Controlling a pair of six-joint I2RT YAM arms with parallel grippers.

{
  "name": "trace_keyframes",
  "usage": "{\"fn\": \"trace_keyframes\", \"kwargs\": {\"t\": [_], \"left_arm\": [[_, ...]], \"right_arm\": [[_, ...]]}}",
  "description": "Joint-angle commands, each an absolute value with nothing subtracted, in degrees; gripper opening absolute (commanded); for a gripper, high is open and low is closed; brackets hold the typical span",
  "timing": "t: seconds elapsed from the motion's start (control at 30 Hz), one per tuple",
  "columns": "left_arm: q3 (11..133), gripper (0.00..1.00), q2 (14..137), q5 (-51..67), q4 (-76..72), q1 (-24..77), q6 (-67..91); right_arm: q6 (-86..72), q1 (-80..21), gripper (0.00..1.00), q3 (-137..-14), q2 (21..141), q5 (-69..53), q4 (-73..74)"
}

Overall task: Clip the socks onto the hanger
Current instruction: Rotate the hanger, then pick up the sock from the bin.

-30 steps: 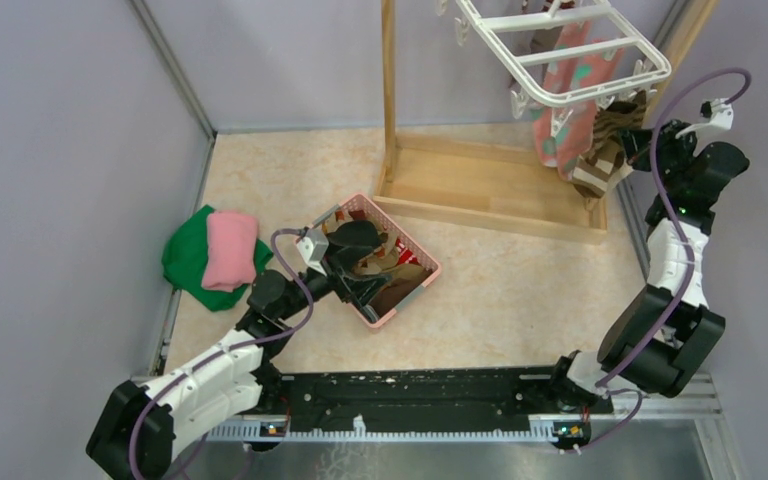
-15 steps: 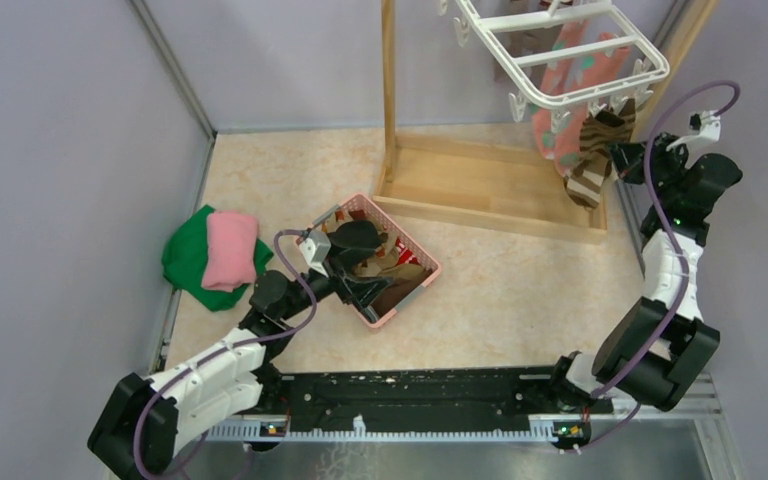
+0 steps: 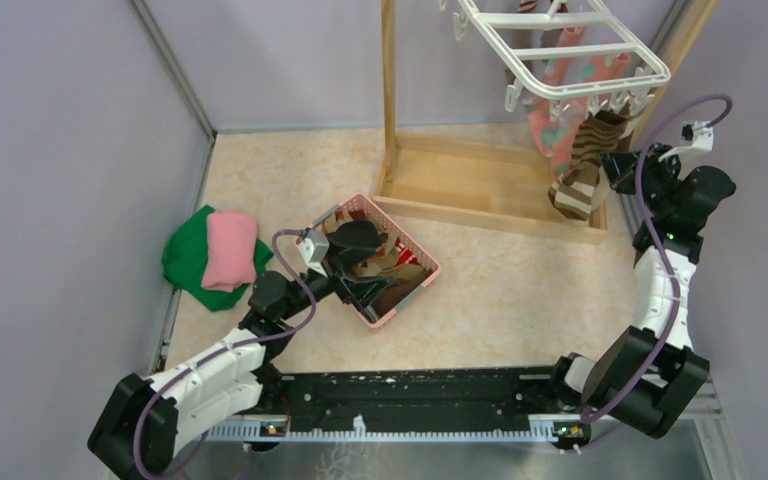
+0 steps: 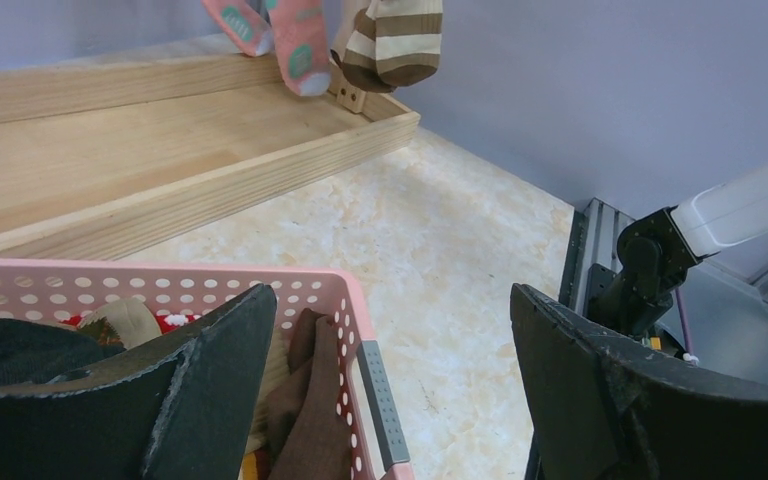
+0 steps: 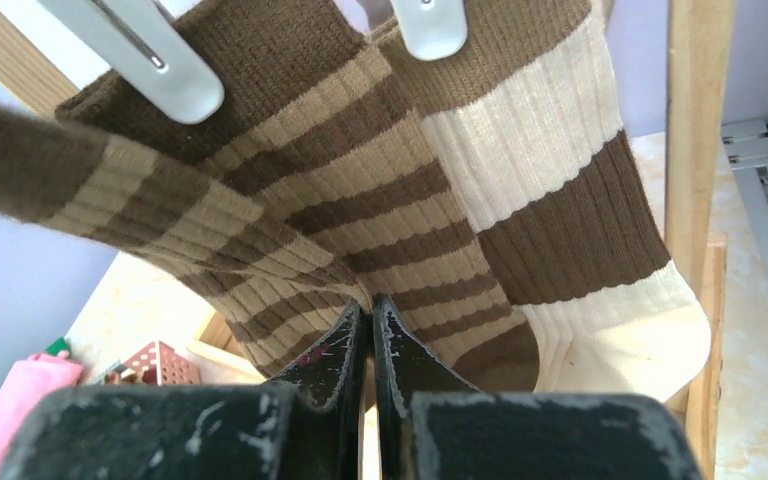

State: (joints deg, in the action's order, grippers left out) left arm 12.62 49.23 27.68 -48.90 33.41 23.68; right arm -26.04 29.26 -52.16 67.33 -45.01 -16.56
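The white grid hanger (image 3: 652,72) hangs at the top right. A pink sock (image 3: 548,125) and brown and cream striped socks (image 3: 578,172) dangle from its clips. My right gripper (image 3: 613,166) is shut, its tips (image 5: 370,303) pinching a fold of the narrow-striped sock (image 5: 340,200), which a white clip (image 5: 150,50) holds. A wide-striped sock (image 5: 560,170) hangs beside it under another clip (image 5: 430,25). My left gripper (image 3: 362,266) stands open over the pink basket (image 3: 426,272), holding nothing. In the left wrist view, a brown sock (image 4: 305,420) lies in the basket (image 4: 160,278) between my fingers (image 4: 390,370).
The wooden stand (image 3: 490,195) has a flat base tray and an upright post (image 3: 389,90). Folded green and pink cloths (image 3: 215,250) lie at the left wall. Pale lavender walls close in both sides. A metal rail (image 3: 410,400) runs along the near edge.
The right gripper has moved left and down beside the striped sock. The hanger has barely moved, and the sock now hangs longer. The left arm has barely moved.
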Motion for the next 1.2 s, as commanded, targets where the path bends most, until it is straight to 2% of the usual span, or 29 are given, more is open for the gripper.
{"fn": "trace_keyframes", "kwargs": {"t": [0.0,0.07,0.3,0.47,0.67,0.83,0.97,1.17], "left_arm": [[12.5,0.92,48.0,28.8,-52.5,33.3,24.1],[12.4,0.92,47.7,28.7,-52.3,33.3,24.0],[12.3,0.92,46.2,28.6,-51.6,33.3,23.8],[15.4,0.91,43.2,31.0,-48.7,33.3,24.2],[19.0,0.91,43.1,29.4,-48.9,33.3,22.7],[21.1,0.88,46.1,30.6,-51.4,33.4,22.2],[20.4,0.88,46.6,29.9,-51.9,33.3,22.1],[19.2,0.89,46.6,26.2,-48.3,33.3,20.5]], "right_arm": [[-26.8,29.0,0.01,-55.7,67.6,-41.1,-16.4],[-26.6,29.0,0.02,-56.5,68.4,-42.3,-16.3],[-19.0,29.0,0.37,-57.2,65.5,-50.9,-10.7],[-12.7,30.9,0.55,-57.5,60.1,-58.7,-2.8],[-9.2,32.7,0.63,-58.5,59.2,-69.8,2.7],[-7.0,34.1,0.74,-62.6,59.4,-76.1,6.7],[-3.4,34.1,0.78,-65.6,59.1,-78.0,11.7],[-2.6,33.7,0.81,-62.2,59.0,-84.4,8.1]]}}
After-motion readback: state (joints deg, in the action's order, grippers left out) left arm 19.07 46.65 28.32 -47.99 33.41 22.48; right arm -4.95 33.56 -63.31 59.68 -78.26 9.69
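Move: My right hand is shut on the edge of the near striped sock. The sock's middle lies about 4 cm ahead, 4 cm left and 1 cm lower. The hanger's near edge is roughly 8 cm ahead, 4 cm left and 11 cm above; the pink sock hangs some 11 cm ahead and 9 cm left, level in height. From my open left hand over the basket, the striped sock is about 22 cm ahead, 43 cm right and 8 cm higher. I open my right fingers wide and let go of the striped sock, then draw that hand back about 9 cm, leftward 7 cm and up 4 to 5 cm, away from the hanger's near edge. As it leaves, it swings some 30 degrees counter-clockwise with a slight roll, left side down. My left hand, still open, rises about 6 cm above the basket. ##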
